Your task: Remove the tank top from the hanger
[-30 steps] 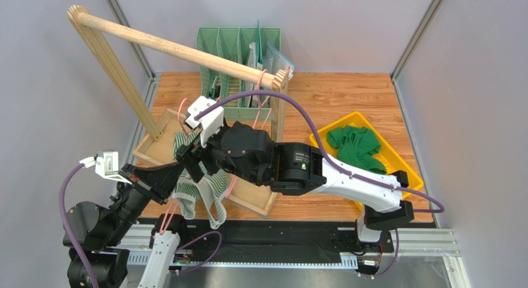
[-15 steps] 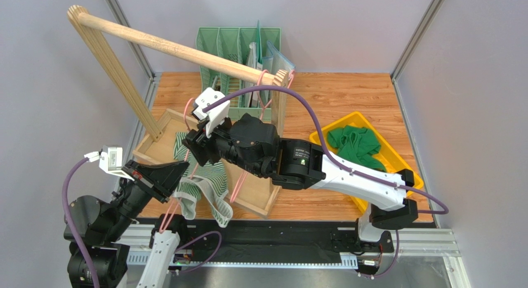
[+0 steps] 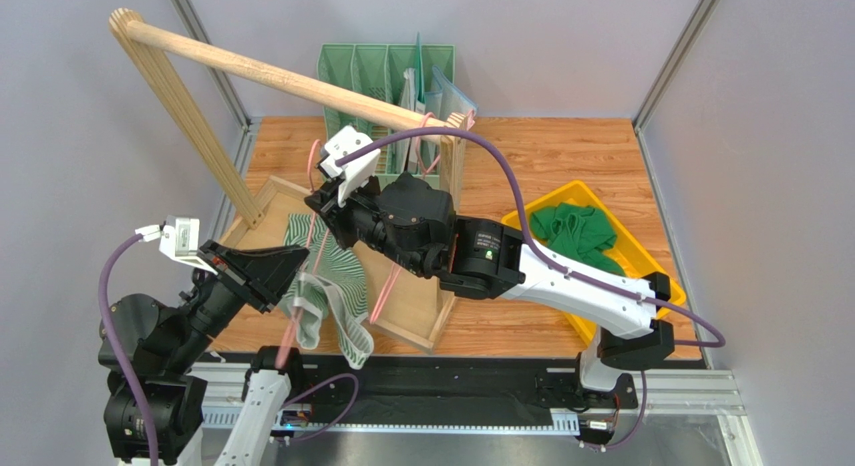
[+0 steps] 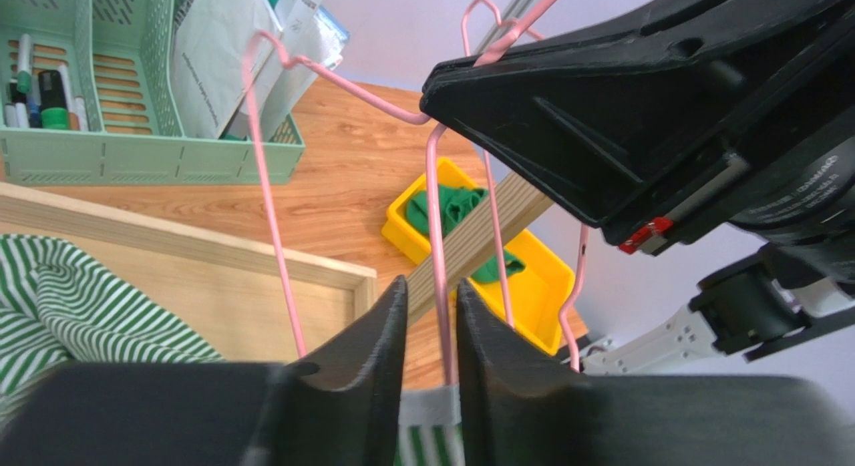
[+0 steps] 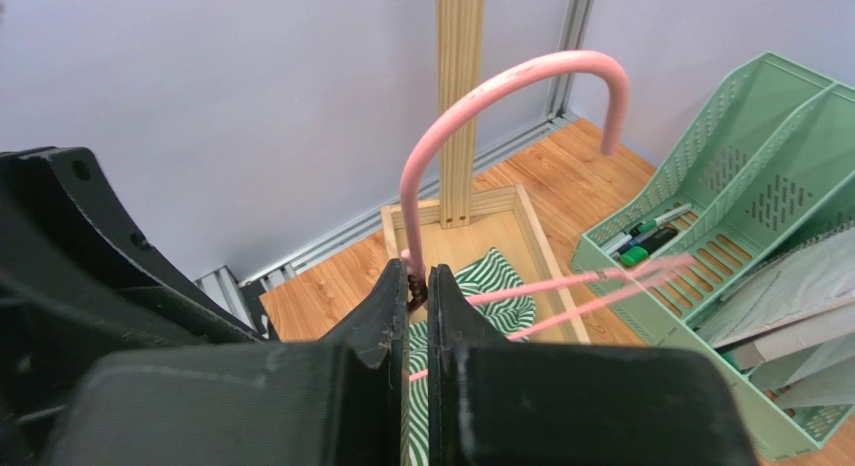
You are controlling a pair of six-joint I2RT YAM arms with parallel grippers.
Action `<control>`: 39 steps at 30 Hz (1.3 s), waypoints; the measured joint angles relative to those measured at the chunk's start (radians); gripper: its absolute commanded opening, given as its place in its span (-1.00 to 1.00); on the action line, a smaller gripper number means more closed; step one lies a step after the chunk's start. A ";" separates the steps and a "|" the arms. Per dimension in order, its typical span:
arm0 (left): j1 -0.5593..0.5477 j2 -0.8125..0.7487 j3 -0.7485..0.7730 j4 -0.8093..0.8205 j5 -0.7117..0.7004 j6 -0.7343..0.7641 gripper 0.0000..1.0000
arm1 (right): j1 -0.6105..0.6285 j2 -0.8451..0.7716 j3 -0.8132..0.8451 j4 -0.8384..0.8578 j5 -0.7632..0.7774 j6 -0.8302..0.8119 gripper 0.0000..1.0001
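Note:
The green-and-white striped tank top (image 3: pixel 336 286) hangs on a pink wire hanger (image 3: pixel 385 296) over the wooden rack's base. My right gripper (image 3: pixel 323 204) is shut on the hanger's neck (image 5: pixel 411 256) just below its hook (image 5: pixel 502 80); striped cloth (image 5: pixel 482 286) shows beneath it. My left gripper (image 3: pixel 299 273) sits low at the garment's left side. In the left wrist view its jaws (image 4: pixel 432 286) stand slightly apart, a pink wire (image 4: pixel 439 206) running between them without being pinched. The tank top's white hem (image 4: pixel 432 411) lies deep between them.
A wooden clothes rack (image 3: pixel 281 80) with a tray base (image 3: pixel 411 321) spans the left half. Another pink hanger (image 3: pixel 426 126) hangs at the rod's right end. A green desk organiser (image 3: pixel 386 70) stands behind it. A yellow bin (image 3: pixel 632 251) with green cloth sits right.
The right gripper has closed on the hanger's neck and risen toward the back. The left jaws, shut before, have parted a little.

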 measured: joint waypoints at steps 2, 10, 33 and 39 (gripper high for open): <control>0.000 0.006 0.013 -0.002 -0.010 0.018 0.23 | -0.010 0.000 0.000 0.000 0.014 0.004 -1.00; 0.000 -0.071 0.081 -0.064 -0.198 0.123 0.52 | -0.052 0.000 0.000 0.000 0.047 0.042 -1.00; -0.042 -0.423 -0.417 -0.164 -0.099 0.010 0.80 | -0.083 0.016 0.076 -0.068 0.032 0.153 -1.00; -0.043 -0.423 -0.532 -0.109 -0.008 -0.039 0.86 | -0.088 0.016 0.076 -0.075 0.010 0.169 -1.00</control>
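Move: The striped tank top hangs about 22 cm under my left hand, its middle some 2 cm ahead and 1 cm left. The hanger's middle is about at my left fingertips, some 3 cm lower. The wooden box lies roughly 12 cm ahead of my left hand, neither left nor right, 38 cm below. From my right hand, on the hanger's hook, the tank top is about 5 cm back, 1 cm left and 26 cm below. I open my left fingers wide, letting go of the hanger, and back off about 4 cm and leftward, then drop some 17 cm beside it, swinging back right and tipping the fingers slightly down towards the tank top. The open fingers end straddling the cloth, not yet pinching. My right hand keeps its grip on the hook, easing the hanger about 4 cm forward and a little right, then holds it. ##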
